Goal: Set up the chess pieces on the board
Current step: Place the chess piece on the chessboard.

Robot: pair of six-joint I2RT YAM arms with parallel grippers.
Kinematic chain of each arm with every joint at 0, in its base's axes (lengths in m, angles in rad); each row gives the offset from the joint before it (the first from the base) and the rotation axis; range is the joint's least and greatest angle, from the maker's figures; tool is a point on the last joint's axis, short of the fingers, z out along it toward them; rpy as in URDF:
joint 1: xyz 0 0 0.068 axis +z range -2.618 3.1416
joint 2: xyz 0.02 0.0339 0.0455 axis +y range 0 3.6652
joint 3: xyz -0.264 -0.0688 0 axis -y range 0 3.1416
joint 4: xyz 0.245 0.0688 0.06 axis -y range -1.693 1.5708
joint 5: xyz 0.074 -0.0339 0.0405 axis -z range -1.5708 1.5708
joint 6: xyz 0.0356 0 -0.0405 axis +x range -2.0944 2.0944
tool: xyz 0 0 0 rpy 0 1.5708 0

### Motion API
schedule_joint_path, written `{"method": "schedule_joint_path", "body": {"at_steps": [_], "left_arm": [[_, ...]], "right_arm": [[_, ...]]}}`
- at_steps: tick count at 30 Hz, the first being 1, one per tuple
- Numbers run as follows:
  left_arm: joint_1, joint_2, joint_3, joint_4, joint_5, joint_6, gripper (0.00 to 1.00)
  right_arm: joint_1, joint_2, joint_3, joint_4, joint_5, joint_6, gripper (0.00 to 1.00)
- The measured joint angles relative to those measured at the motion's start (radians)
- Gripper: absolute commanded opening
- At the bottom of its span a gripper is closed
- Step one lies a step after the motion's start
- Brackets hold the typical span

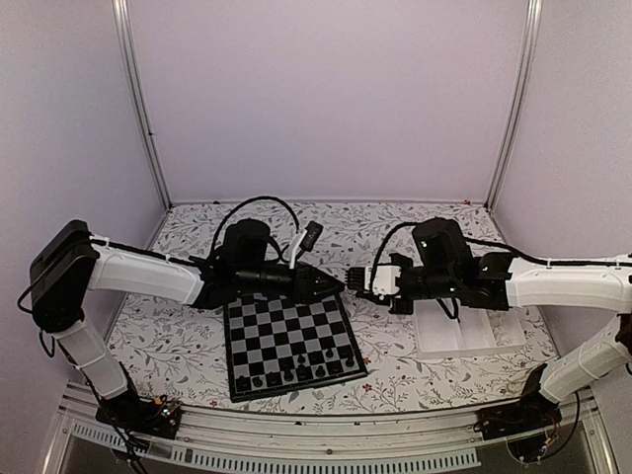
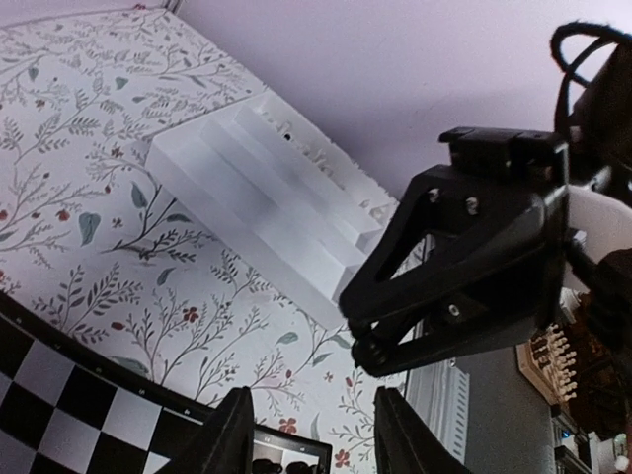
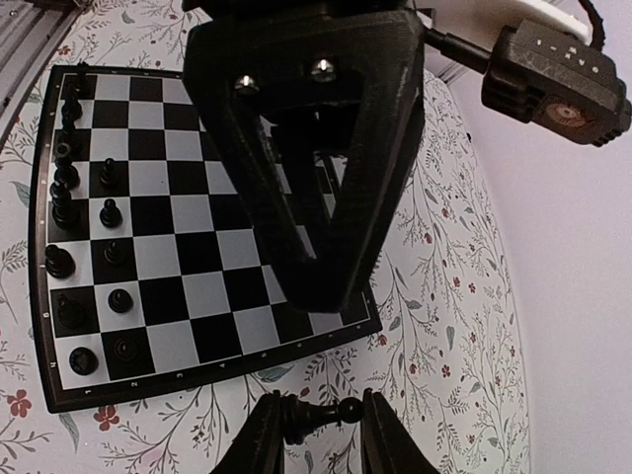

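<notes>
The board (image 1: 286, 326) lies in front of the left arm, with several black chess pieces (image 1: 296, 371) in its two near rows. In the right wrist view those pieces (image 3: 89, 227) line the left side of the board (image 3: 197, 267). My right gripper (image 3: 320, 405) is shut on a black pawn (image 3: 314, 419) that lies sideways between the fingers, above the floral cloth just off the board's far right corner. My left gripper (image 2: 314, 397) is open and holds nothing. It hovers tip to tip with the right gripper (image 1: 355, 278) over that same corner.
A white compartmented tray (image 1: 454, 336) sits on the floral cloth under the right arm, and it also shows in the left wrist view as the tray (image 2: 247, 188). Pale walls and metal posts close the table at the back and sides.
</notes>
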Motion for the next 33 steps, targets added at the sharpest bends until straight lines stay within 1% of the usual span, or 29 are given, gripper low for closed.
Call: {"method": "schedule_joint_path", "body": {"at_steps": [3,7,13,16,26,31,32,33], "left_arm": [[0.0,0.001,-0.002,0.109,0.052,-0.033,0.44],[0.0,0.011,-0.002,0.198,0.101,-0.067,0.43],[0.0,0.041,-0.002,0.249,0.133,-0.105,0.41],[0.0,0.058,-0.002,0.268,0.146,-0.124,0.38],[0.0,0.123,0.024,0.309,0.192,-0.178,0.26],[0.0,0.146,0.035,0.343,0.217,-0.207,0.16],[0.0,0.153,0.038,0.351,0.225,-0.214,0.14],[0.0,0.159,0.04,0.357,0.232,-0.22,0.12]], "right_arm": [[0.0,0.0,0.026,-0.017,-0.024,0.013,0.26],[0.0,0.0,0.054,-0.035,-0.05,0.029,0.26],[0.0,0.003,0.074,-0.054,-0.074,0.043,0.26],[0.0,0.006,0.077,-0.062,-0.082,0.05,0.26],[0.0,0.007,0.079,-0.071,-0.091,0.056,0.27],[0.0,0.007,0.081,-0.08,-0.091,0.057,0.27],[0.0,0.007,0.081,-0.084,-0.09,0.058,0.28],[0.0,0.007,0.081,-0.088,-0.089,0.058,0.31]]}}
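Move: The black chess piece is gripped across my right fingertips. It is roughly 4 cm to the right of my left hand point, 1 cm back and barely above it; seen from my right hand, my left fingertips lie about 4 cm left and 1 cm ahead. From my left hand the chessboard's middle is some 11 cm left, 2 cm back and 15 cm down. The white tray is about 31 cm right, 2 cm ahead and 15 cm down. I bring my open left hand up about 4 cm and a little back, tipping its fingers nearer level and turning them clockwise. Then I sink it slightly while it keeps easing right, about 3 cm in all, to the chess piece at my right fingertips, and close its fingers around the middle. My right hand rises some 2 cm and shifts a little left, then offers the piece nearly still, grip unchanged. ##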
